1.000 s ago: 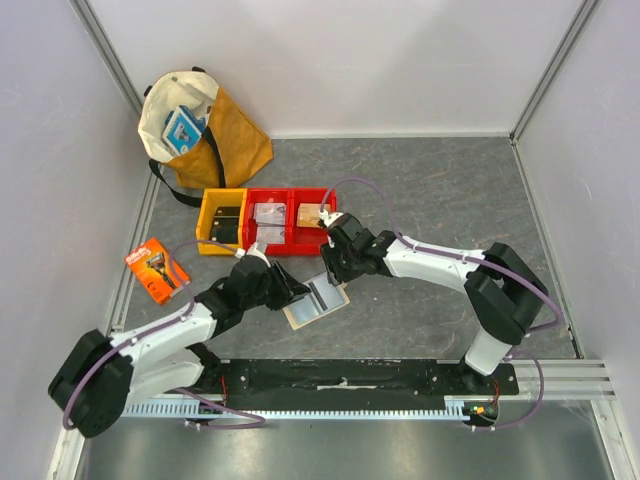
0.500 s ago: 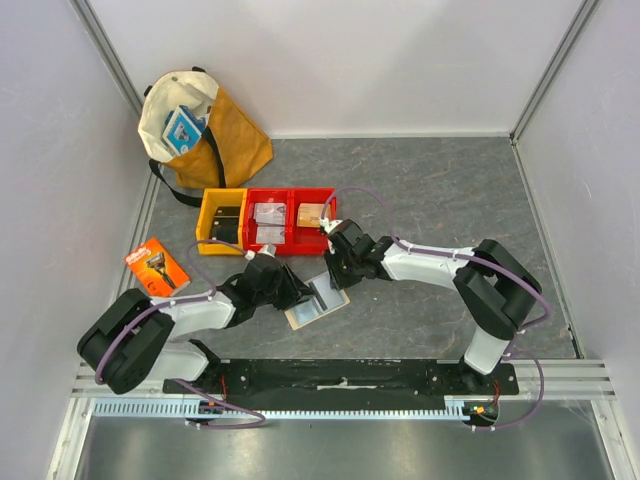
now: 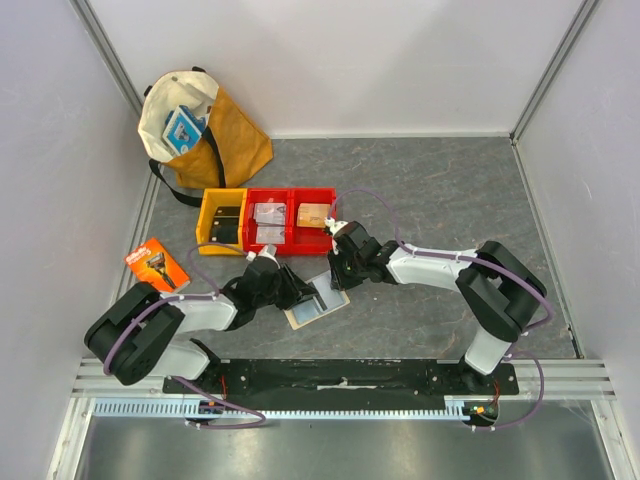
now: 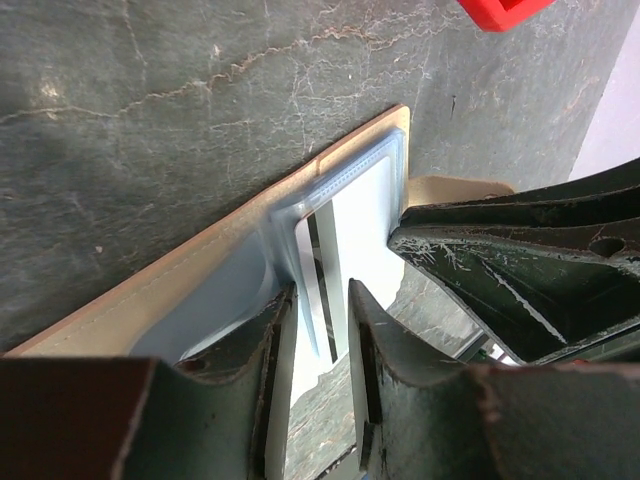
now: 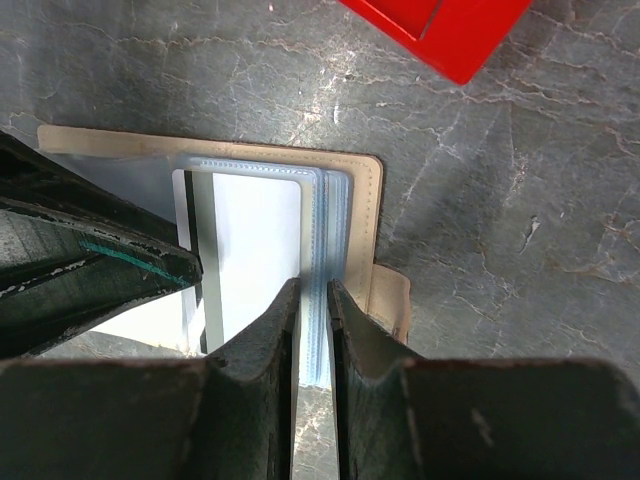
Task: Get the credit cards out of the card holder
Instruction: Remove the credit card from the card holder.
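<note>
The beige card holder (image 3: 306, 313) lies open on the grey table, its pale blue-grey sleeves facing up. A light grey credit card (image 5: 255, 240) with a dark stripe sits in the top sleeve, also seen as the card (image 4: 362, 215) in the left wrist view. My right gripper (image 5: 313, 287) has closed on the stacked sleeve edges (image 5: 318, 230) beside the snap tab (image 5: 392, 295). My left gripper (image 4: 322, 295) is open at the opposite side, its fingertips (image 4: 285, 300) resting on the sleeve and card edge. In the top view the left gripper (image 3: 299, 294) and right gripper (image 3: 336, 283) face each other across the holder.
A yellow bin (image 3: 220, 222) and red bins (image 3: 290, 220) stand just behind the holder; a red bin corner (image 5: 450, 30) shows close to the right gripper. An orange razor package (image 3: 157, 268) lies at the left. A tote bag (image 3: 200, 130) sits in the back left corner.
The right jaws have narrowed onto the sleeve edges. The left arm's elbow has folded in toward its base while its gripper stayed at the holder. The holder has barely moved.
</note>
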`<state>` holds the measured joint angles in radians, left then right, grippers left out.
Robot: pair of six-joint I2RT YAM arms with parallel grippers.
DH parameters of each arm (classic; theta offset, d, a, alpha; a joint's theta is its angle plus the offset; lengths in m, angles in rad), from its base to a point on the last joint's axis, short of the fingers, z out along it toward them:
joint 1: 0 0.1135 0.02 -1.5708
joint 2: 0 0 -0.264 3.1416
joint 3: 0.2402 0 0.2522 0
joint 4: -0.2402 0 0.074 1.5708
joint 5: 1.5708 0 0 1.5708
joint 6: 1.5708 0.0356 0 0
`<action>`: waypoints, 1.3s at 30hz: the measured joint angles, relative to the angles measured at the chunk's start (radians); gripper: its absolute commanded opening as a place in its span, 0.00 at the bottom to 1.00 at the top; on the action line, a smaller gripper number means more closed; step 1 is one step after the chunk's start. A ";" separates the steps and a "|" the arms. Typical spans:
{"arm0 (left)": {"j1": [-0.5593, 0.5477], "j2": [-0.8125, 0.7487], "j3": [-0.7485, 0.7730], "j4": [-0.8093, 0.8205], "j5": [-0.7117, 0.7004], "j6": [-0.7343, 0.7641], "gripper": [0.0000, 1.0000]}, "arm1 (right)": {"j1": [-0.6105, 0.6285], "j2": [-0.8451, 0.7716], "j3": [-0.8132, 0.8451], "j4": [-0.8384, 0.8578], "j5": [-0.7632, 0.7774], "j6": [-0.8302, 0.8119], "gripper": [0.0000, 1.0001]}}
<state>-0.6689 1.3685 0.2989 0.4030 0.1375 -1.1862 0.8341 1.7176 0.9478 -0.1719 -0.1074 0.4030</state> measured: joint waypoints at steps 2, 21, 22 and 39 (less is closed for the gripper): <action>0.000 0.001 -0.008 0.015 0.000 -0.002 0.31 | 0.000 -0.002 -0.004 0.006 -0.001 0.003 0.22; 0.000 -0.043 -0.029 0.032 0.021 -0.014 0.26 | 0.000 -0.004 -0.007 0.011 -0.001 0.011 0.22; -0.001 -0.043 -0.029 0.031 0.022 -0.014 0.26 | 0.000 -0.004 -0.008 0.011 0.000 0.012 0.22; -0.001 -0.044 -0.065 0.045 0.022 -0.033 0.02 | 0.001 -0.004 -0.009 0.015 0.000 0.021 0.22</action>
<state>-0.6701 1.3243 0.2340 0.4480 0.1596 -1.2194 0.8349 1.7138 0.9390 -0.1570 -0.1074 0.4240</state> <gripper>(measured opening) 0.025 0.218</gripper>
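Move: The card I'm after lies flat in its clear sleeve. Its middle is about 3 cm to the right and 1 cm ahead of my left fingers, which already straddle its striped left edge. The open card holder's middle is some 2 cm right and 2 cm back. The near red tray stands about 17 cm straight ahead. From my right fingers, at the sleeve's stitched edge, the card's middle is some 3 cm left and 1 cm back. With my left hand I first narrow the fingers a little over the card's striped edge and lift about 1 cm. Then I sink again and shut them almost fully to pinch that edge, easing back about 1 cm towards my base. My right hand stays put with its fingers part open, keeping to the stitched edge of the sleeve. ##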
